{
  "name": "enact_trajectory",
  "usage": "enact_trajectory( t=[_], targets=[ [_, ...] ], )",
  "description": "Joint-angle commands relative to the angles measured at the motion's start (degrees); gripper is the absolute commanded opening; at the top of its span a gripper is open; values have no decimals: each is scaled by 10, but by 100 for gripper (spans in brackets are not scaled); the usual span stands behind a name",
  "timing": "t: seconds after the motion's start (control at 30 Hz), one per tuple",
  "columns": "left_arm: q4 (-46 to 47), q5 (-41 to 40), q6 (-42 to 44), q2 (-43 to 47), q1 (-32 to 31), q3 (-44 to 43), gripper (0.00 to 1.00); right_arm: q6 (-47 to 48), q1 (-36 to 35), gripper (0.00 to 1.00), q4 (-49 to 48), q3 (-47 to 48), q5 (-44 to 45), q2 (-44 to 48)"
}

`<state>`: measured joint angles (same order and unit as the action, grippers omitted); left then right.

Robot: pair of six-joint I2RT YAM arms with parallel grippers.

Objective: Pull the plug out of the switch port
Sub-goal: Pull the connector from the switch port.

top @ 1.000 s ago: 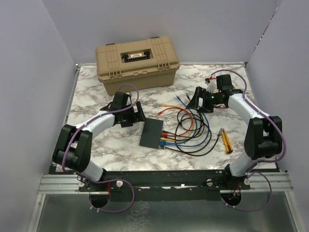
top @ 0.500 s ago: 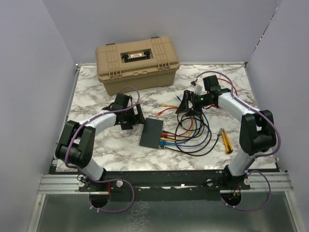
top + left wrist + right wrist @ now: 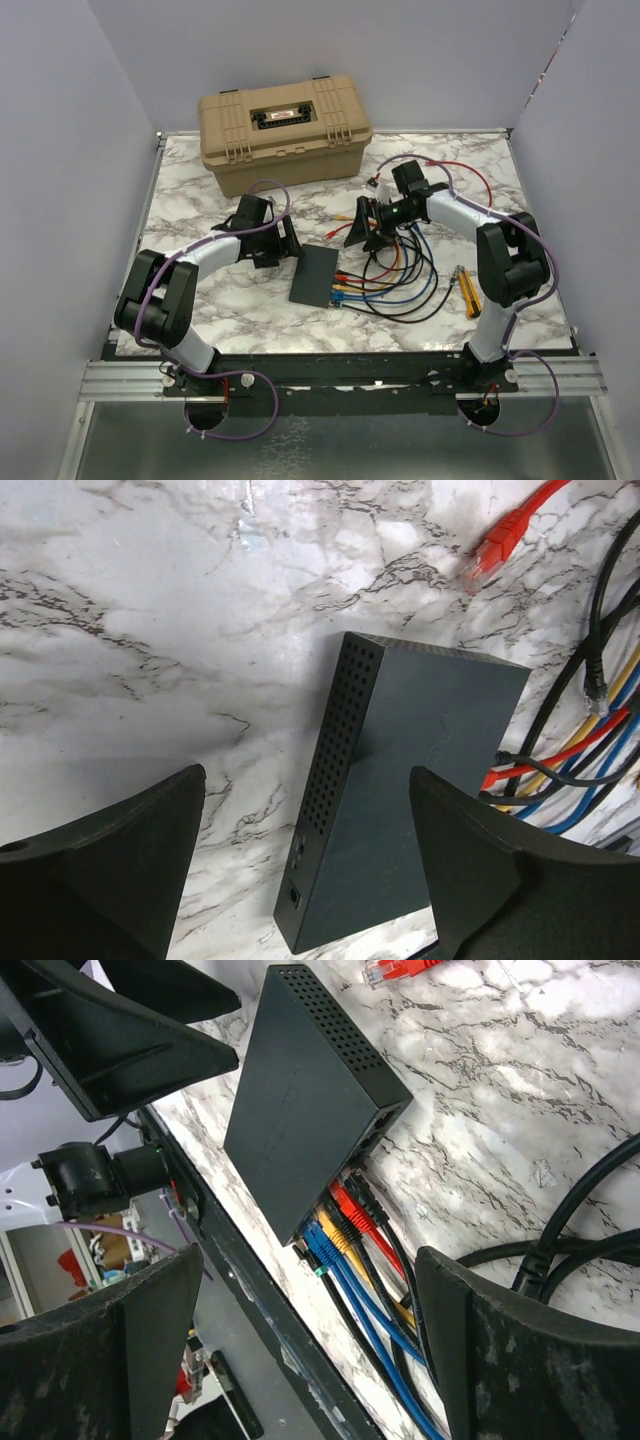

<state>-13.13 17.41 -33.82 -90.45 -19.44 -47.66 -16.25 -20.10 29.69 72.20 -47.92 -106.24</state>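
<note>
The switch (image 3: pixel 318 275) is a flat black box lying on the marble table, and it also shows in the left wrist view (image 3: pixel 420 780) and the right wrist view (image 3: pixel 310 1110). Several plugs (image 3: pixel 345 1225), red, yellow, blue and black, sit in the ports on its right edge (image 3: pixel 345 290). My left gripper (image 3: pixel 285 240) hovers open just beyond the switch's far left corner (image 3: pixel 308 780), holding nothing. My right gripper (image 3: pixel 362 232) is open above the cables to the right of the switch (image 3: pixel 310 1260), with the plugged row showing between its fingers.
A tan toolbox (image 3: pixel 285 130) stands at the back. Coiled cables (image 3: pixel 400 275) spread to the right of the switch, with a loose red plug (image 3: pixel 495 555) beyond it. A yellow-handled tool (image 3: pixel 468 290) lies at the right. The table's black front rail (image 3: pixel 250 1290) runs just below the plugs.
My right gripper has swung left from the right side of the table to above the cables beside the switch. The left gripper has stayed by the switch's far corner.
</note>
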Motion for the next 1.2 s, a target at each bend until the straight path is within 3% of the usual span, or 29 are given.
enact_trajectory(
  t=[0.0,0.43,0.73,1.17],
  targets=[
    [6,15,-9,-13,1,30,83,6,-8,89,12,24,-23,-16],
    [35,23,-31,-19,-12,56,68,28,-18,80,28,36,-38,-54],
    [38,20,-53,-1,-22,89,63,68,-43,70,41,22,1,-87],
    [22,28,-62,34,-27,111,58,83,-55,59,14,6,-14,-118]
  ],
)
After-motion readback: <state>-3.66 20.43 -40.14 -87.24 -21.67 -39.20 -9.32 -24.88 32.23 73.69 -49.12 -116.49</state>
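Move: From the right hand, the black plug at the forward end of the switch's port row lies about 6 cm back, 4 cm left and 8 cm below. The red plug sits some 2 cm back of the black plug, and the loose red plug about 9 cm forward and 3 cm left of it. The switch's middle is about 4 cm back, 6 cm right and 3 cm below the left hand; the black plug is some 13 cm right and 4 cm back of that hand. Ease the right gripper a little left, then drop it about 6 cm while drawing it back some 3 cm towards the plugs, turning it about 10 degrees counter-clockwise and narrowing the fingers without shutting them. Meanwhile bring the left gripper right and then back, 2 cm or so each way, over the switch's left edge, its fingers partly closing. ##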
